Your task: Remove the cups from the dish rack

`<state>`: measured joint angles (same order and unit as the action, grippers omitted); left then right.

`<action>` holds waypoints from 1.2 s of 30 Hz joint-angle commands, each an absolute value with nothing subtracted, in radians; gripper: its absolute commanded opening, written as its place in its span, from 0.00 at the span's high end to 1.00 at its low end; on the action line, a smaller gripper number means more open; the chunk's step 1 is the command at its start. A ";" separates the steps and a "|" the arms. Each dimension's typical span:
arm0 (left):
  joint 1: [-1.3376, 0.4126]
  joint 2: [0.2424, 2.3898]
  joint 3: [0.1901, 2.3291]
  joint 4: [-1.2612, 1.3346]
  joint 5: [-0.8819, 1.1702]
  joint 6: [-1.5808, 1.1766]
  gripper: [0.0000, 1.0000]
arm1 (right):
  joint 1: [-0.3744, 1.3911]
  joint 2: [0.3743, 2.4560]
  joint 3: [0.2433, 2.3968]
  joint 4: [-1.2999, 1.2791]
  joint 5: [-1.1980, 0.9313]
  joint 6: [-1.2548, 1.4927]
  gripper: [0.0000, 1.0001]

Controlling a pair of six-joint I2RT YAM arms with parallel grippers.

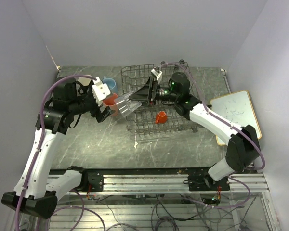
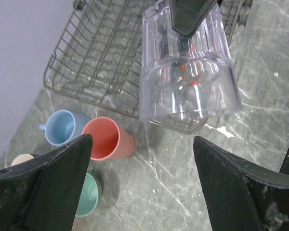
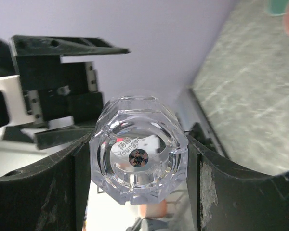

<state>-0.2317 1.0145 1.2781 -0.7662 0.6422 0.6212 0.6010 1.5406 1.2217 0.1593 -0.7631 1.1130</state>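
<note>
My right gripper (image 1: 136, 100) is shut on the clear glass (image 1: 125, 108) and holds it on its side over the left edge of the dish rack (image 1: 176, 126). In the right wrist view the glass base (image 3: 139, 156) sits tight between both fingers. My left gripper (image 2: 142, 139) stands open just below and left of the glass (image 2: 188, 62), with nothing between its fingers. A tiny orange cup (image 1: 160, 117) lies in the rack. On the table left of the rack (image 2: 96, 62) are a light blue mug (image 2: 62, 127), a pink tumbler (image 2: 106, 138) and a pale green cup (image 2: 86, 195).
A cream-coloured cup (image 2: 21, 160) shows at the left edge of the left wrist view, near the wall. A white board with a wooden frame (image 1: 236, 115) lies at the right of the table. The two arms meet closely at the rack's left side.
</note>
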 commanded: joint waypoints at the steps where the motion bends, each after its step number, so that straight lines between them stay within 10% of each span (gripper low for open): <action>1: -0.229 0.972 1.270 -0.684 0.732 0.632 0.04 | 0.638 1.564 1.165 0.663 -0.896 1.445 0.79; 12: -0.229 0.941 1.347 -0.646 0.805 0.511 0.18 | 0.679 1.604 1.092 1.054 -0.891 1.720 0.81; 22: -0.229 0.942 1.368 -0.586 0.824 0.373 0.69 | 0.764 1.615 1.126 1.073 -0.823 1.757 0.79; 26: -0.229 0.961 1.379 -0.635 0.767 0.348 0.93 | 0.769 1.613 1.128 1.035 -0.812 1.744 0.53; 31: -0.229 0.987 1.369 -0.727 0.597 0.374 0.93 | 0.713 1.566 1.096 0.784 -0.786 1.588 0.04; 36: -0.228 1.080 1.386 -0.917 0.409 0.449 0.93 | 0.603 1.451 1.096 0.180 -0.604 1.223 0.00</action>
<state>-0.2333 1.0134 1.3617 -0.7425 0.6247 0.3859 0.6868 1.5574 1.0908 0.6556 -0.7544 1.5303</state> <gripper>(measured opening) 0.146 0.996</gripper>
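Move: The left hand, empty and open, has the clear cup about 9 cm to its right, 5 cm ahead and 3 cm lower. Some 25 cm below that hand, the pink cup stands about 10 cm ahead, neither left nor right; the green one about 9 cm ahead and 12 cm left; the blue one about 21 cm ahead and 2 cm left. The right hand already grips the clear cup; the open left gripper waits about 15 cm to its left, 5 cm back and 3 cm higher. Up and back, both hands lift about 7 to 8 cm, the right drawing back some 7 cm and rolling about 25 degrees to raise the clear cup's mouth towards the left gripper. The left fingers close and pinch its rim; only then do the right fingers open and let go, and both hands sink and ease forward about 3 to 4 cm. ##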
